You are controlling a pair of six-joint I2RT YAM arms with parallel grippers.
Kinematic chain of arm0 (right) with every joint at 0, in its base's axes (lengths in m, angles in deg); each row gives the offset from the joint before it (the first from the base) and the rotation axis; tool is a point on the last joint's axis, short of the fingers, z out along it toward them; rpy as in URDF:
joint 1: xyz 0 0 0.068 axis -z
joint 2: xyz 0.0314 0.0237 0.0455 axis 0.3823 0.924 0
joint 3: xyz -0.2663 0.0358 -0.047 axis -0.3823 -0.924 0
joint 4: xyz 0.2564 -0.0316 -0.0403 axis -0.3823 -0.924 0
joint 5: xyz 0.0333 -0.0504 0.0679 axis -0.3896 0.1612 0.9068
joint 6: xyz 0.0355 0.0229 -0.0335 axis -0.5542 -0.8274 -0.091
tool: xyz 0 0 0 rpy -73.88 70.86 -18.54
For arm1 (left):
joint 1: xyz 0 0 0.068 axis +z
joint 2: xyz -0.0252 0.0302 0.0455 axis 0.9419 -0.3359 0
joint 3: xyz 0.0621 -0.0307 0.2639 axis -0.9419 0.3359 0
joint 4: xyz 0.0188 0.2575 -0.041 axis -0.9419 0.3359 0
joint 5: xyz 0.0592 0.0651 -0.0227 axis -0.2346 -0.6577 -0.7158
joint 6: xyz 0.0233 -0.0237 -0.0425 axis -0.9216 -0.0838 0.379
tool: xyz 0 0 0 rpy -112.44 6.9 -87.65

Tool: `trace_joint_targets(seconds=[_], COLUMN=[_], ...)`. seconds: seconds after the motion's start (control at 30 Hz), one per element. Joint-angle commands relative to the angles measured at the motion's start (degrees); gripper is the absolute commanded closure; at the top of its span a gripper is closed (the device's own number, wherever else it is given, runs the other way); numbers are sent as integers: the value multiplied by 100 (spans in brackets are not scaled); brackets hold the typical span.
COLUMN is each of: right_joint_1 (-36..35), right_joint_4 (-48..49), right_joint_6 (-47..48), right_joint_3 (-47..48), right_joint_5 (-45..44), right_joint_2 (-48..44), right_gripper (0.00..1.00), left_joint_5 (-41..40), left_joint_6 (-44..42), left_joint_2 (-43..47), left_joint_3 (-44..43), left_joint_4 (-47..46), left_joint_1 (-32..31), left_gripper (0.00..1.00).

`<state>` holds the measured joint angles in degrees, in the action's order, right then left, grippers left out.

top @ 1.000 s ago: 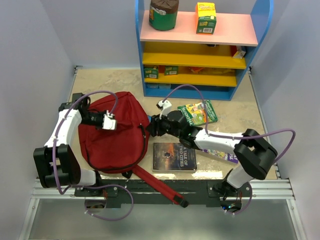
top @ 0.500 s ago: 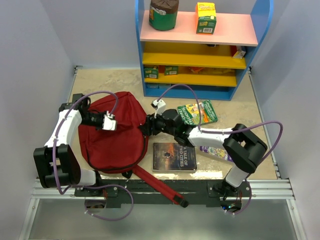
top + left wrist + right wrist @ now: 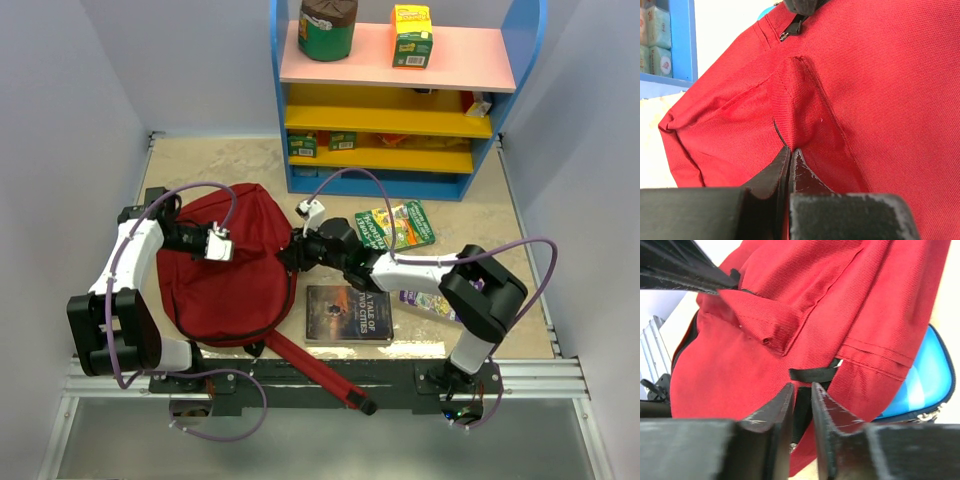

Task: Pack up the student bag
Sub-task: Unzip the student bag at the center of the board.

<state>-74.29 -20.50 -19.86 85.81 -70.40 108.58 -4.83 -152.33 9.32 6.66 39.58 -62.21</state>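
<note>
The student bag [image 3: 225, 285], dark red fabric, lies on the left of the table and fills both wrist views [image 3: 880, 75] [image 3: 765, 355]. My left gripper [image 3: 235, 250] [image 3: 790, 150] rests on its top and is shut, pinching a raised fold of red fabric. My right gripper [image 3: 288, 255] [image 3: 802, 387] is at the bag's right edge. Its jaws stand narrow, closing on a black strap tab [image 3: 803, 410] that hangs from the bag. A long red strap [image 3: 320, 370] trails toward the near edge.
A blue pencil case [image 3: 925, 380] lies under the bag's right edge. A dark book [image 3: 345, 313] lies beside the bag, a green book [image 3: 395, 225] and a purple one [image 3: 440, 305] under my right arm. The blue shelf unit [image 3: 400, 185] with boxes stands at the back.
My right gripper has reached left to the bag's edge and its jaws have narrowed round the black strap tab. The left arm has held still.
</note>
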Motion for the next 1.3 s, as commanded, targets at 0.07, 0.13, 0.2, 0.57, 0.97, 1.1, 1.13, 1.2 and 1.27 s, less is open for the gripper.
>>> trace_joint_targets(seconds=[0.07,0.13,0.2,0.57,0.97,1.1,1.13,1.2,1.27], right_joint_1=[-101,-119,-154,-847,-1103,-1103,-1103,-1103,-1112], right_joint_4=[213,257,266,29,38,-199,-226,-313,-349], right_joint_6=[-26,-52,-61,-26,-755,-808,-808,-817,-808], right_joint_3=[93,5,-30,-478,-1427,-1419,-1393,-1323,-1253], right_joint_5=[139,104,42,-581,-1222,-1469,-1487,-1478,-1478], right_joint_2=[-155,-226,-357,-1043,-1825,-1852,-1843,-1764,-1720], right_gripper=[89,98,100,100,100,100,100,100,100], left_joint_5=[378,378,387,527,361,466,483,553,694], left_joint_6=[-22,-22,-13,917,2659,2133,1940,1282,555], left_joint_2=[177,177,177,168,115,107,89,54,-51], left_joint_3=[-23,-14,-14,-14,-49,-408,-514,-760,-1173], left_joint_4=[-2,-2,-11,-633,-1813,-1016,-778,2,575], left_joint_1=[-25,-25,-25,-25,-34,-34,-43,-60,-121], left_gripper=[100,100,100,100,97,52,30,12,0])
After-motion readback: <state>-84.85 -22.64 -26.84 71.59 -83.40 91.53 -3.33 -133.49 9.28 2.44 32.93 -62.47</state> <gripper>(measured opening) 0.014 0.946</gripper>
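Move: The zipper pull of the red student bag hangs between the right hand's part-closed fingertips, some 2 cm back and 2 cm below the hand point. The black zip-end tab is roughly 2 cm ahead and 2 cm left of the hand. The book lies about 12 cm back and 13 cm right, 9 cm lower. From the left hand, still pinching a fold of the bag, the pull lies about 13 cm right, 6 cm back and 2 cm lower. The zipper pull is pinched as the right fingers shut on it, then drawn about 8 cm back along the bag's right-hand edge, away from the zip-end tab, the hand arching up and sinking again before veering some 4 cm right. The left hand carries its pinched fold about 3 cm forward, turning slightly counter-clockwise, then opens wide and starts lifting away. ##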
